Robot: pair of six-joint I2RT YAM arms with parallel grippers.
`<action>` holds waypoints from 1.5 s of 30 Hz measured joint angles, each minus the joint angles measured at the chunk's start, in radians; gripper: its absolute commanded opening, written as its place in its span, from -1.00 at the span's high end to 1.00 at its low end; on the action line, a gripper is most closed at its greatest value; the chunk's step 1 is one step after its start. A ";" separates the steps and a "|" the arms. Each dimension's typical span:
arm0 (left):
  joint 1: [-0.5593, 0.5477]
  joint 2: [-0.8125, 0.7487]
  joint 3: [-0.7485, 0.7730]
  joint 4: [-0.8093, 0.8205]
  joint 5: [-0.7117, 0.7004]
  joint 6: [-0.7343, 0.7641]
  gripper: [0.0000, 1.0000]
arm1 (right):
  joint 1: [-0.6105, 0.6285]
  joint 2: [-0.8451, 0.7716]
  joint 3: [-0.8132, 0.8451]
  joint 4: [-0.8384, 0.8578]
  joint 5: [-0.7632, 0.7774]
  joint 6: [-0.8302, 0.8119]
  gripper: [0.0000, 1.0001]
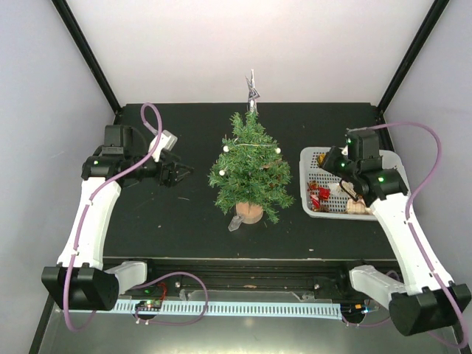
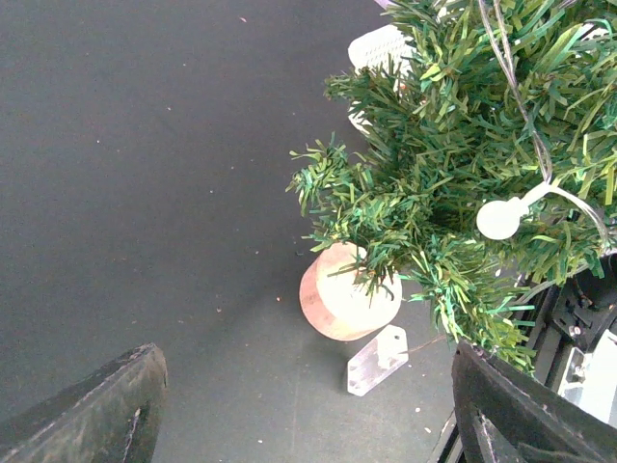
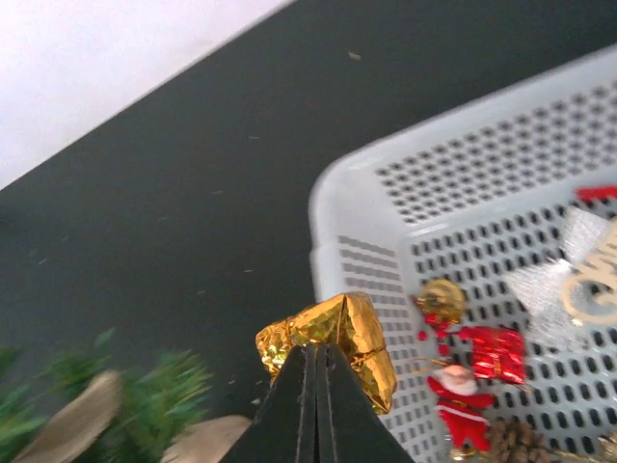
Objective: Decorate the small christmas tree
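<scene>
The small christmas tree stands mid-table on its round wooden base, with a white bulb string and a silver topper. My left gripper is open and empty to the left of the tree. In the left wrist view the tree, its base and a clear tag lie ahead. My right gripper hangs over the left part of the white basket. Its jaws are shut, with a gold foil ornament held at the tips above the basket's corner.
The basket holds a Santa figure, a red gift, a gold ball, a pine cone and a wooden ornament. Black frame posts and white walls stand round the table.
</scene>
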 measured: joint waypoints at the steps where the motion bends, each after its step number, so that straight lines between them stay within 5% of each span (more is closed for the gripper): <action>1: 0.000 -0.004 -0.003 0.000 0.000 -0.002 -0.62 | 0.028 -0.010 0.019 -0.010 0.003 -0.010 0.98; 12: 0.000 -0.079 -0.053 0.037 -0.003 -0.016 -0.63 | 0.243 -0.159 0.157 -0.062 0.010 -0.077 0.98; 23: 0.000 -0.105 -0.075 0.054 -0.016 -0.028 -0.63 | 0.437 -0.072 0.191 -0.031 -0.028 -0.076 0.98; 45: 0.000 -0.125 -0.104 0.076 -0.018 -0.036 -0.64 | 0.508 -0.017 0.214 0.023 -0.031 -0.056 0.98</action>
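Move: The gold parcel is already pinched in the right hand. The place it is taken to, the branches on the tree's right side, lies about 17 cm to this hand's left, 6 cm back and 9 cm higher. A white bulb sits just above that place, roughly 17 cm left, 4 cm back and 13 cm up. The basket's middle is some 13 cm right, 4 cm ahead and 16 cm below. From the idle left hand those branches lie about 25 cm right, level fore and aft, and 5 cm up. The gold parcel, kept pinched in the shut right fingers, is carried off the basket's left edge to the tree: up about 10 cm while going left and back, then on to the left, some 16 cm in all, up against the right-side branches just below the white bulb. The wrist swings about 30 degrees counter-clockwise and the fingertips tip upward some 15 degrees. ##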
